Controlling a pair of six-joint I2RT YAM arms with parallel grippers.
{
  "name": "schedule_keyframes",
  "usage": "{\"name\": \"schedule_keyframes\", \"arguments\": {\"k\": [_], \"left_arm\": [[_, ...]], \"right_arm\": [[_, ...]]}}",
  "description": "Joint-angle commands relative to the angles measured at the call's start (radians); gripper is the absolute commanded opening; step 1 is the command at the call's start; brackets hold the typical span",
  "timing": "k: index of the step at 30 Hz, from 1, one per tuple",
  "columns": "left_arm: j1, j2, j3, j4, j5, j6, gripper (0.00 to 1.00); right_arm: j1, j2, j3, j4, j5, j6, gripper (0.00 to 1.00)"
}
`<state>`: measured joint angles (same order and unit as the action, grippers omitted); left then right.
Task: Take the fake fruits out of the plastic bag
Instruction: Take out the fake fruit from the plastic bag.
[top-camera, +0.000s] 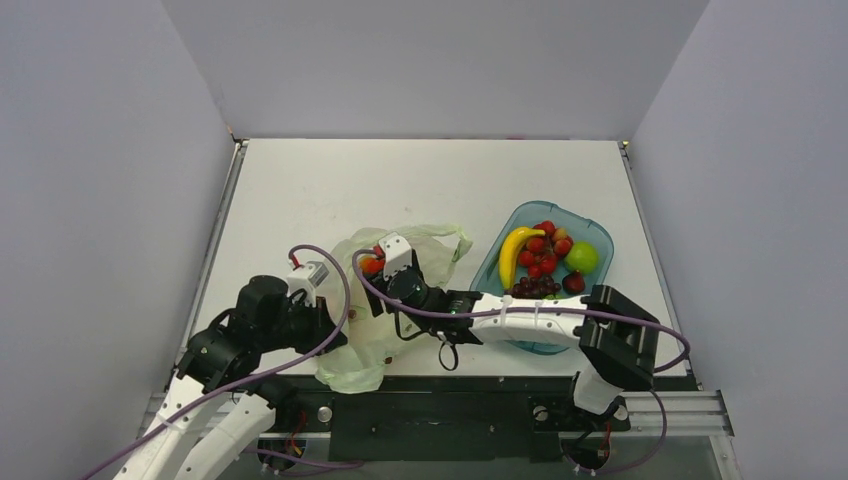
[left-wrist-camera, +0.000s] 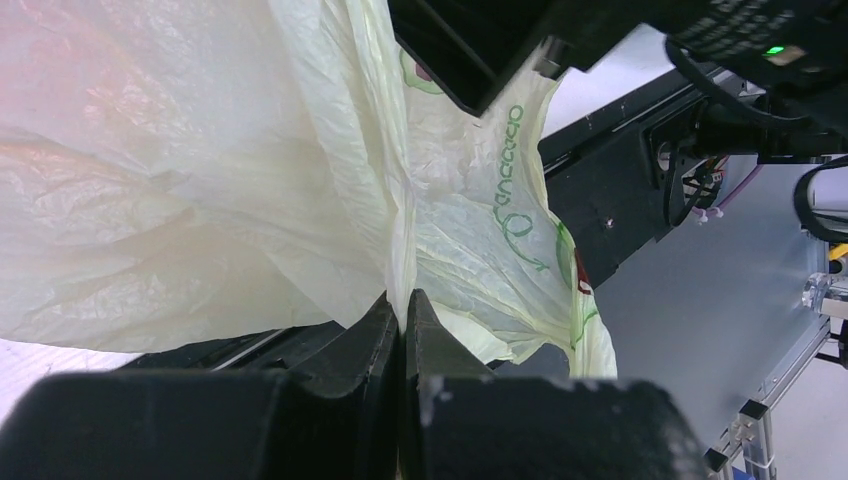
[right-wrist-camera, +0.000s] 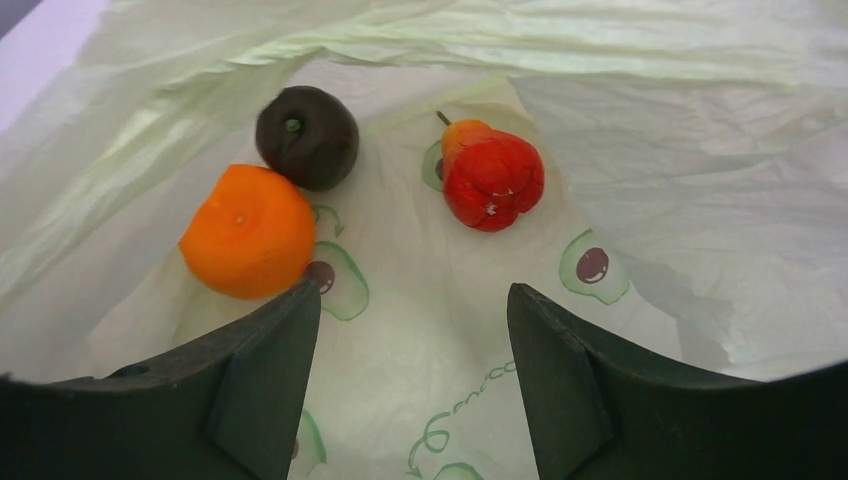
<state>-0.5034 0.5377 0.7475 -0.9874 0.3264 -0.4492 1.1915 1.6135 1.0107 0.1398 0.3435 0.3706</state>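
Observation:
The pale-green plastic bag (top-camera: 362, 366) lies at the near middle of the table, its mouth held up. My left gripper (left-wrist-camera: 402, 302) is shut on a fold of the bag (left-wrist-camera: 200, 200) at its left edge. My right gripper (right-wrist-camera: 412, 290) is open inside the bag (right-wrist-camera: 640, 120), with nothing between its fingers. Just ahead of it, on the bag's floor, lie a round orange fruit (right-wrist-camera: 248, 232), a red fruit with a green stem (right-wrist-camera: 492, 180) and a dark round fruit (right-wrist-camera: 307, 137). The left fingertip almost touches the orange fruit. In the top view the orange fruit (top-camera: 372, 265) shows at the bag's mouth.
A blue tray (top-camera: 603, 236) stands to the right of the bag and holds a yellow banana (top-camera: 512, 255), a green fruit (top-camera: 582, 258), red fruits and dark grapes. The right arm (top-camera: 530, 320) reaches across in front of the tray. Grey walls enclose the table.

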Motion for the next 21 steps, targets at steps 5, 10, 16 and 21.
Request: {"name": "schedule_keyframes", "arguments": {"k": [5, 10, 16, 21], "left_arm": [[-0.003, 0.013, -0.001, 0.047, 0.025, -0.012, 0.00], [-0.001, 0.048, -0.002, 0.058, 0.052, -0.001, 0.00], [-0.001, 0.062, -0.007, 0.062, 0.069, 0.008, 0.00], [-0.001, 0.048, -0.010, 0.063, 0.069, 0.004, 0.00]], "right_arm": [[-0.006, 0.108, 0.048, 0.147, 0.169, -0.007, 0.65], [-0.016, 0.184, 0.057, 0.213, 0.158, -0.012, 0.66], [-0.024, 0.291, 0.089, 0.298, 0.171, -0.015, 0.68], [-0.045, 0.370, 0.129, 0.331, 0.187, -0.012, 0.70]]}}
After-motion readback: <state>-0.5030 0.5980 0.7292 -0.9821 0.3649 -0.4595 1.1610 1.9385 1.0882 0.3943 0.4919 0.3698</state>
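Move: The red pepper in the bag lies about 10 cm ahead of the open right hand, some 5 cm to its left and 9 cm below. The orange lies about 12 cm to that hand's left and roughly level with it, the dark fruit about 14 cm left and 4 cm ahead, both some 7 to 8 cm lower. From the left hand, the red pepper is roughly 20 cm ahead, 8 cm right and 11 cm down. With the left fingers still pinching the bag's rim and sinking only about 1 cm, the right hand reaches down and forward into the bag towards the red pepper, some 9 cm in all, bearing left over the second half. Its fingers stay open, swinging about 10 degrees clockwise, and stop short of the pepper. ##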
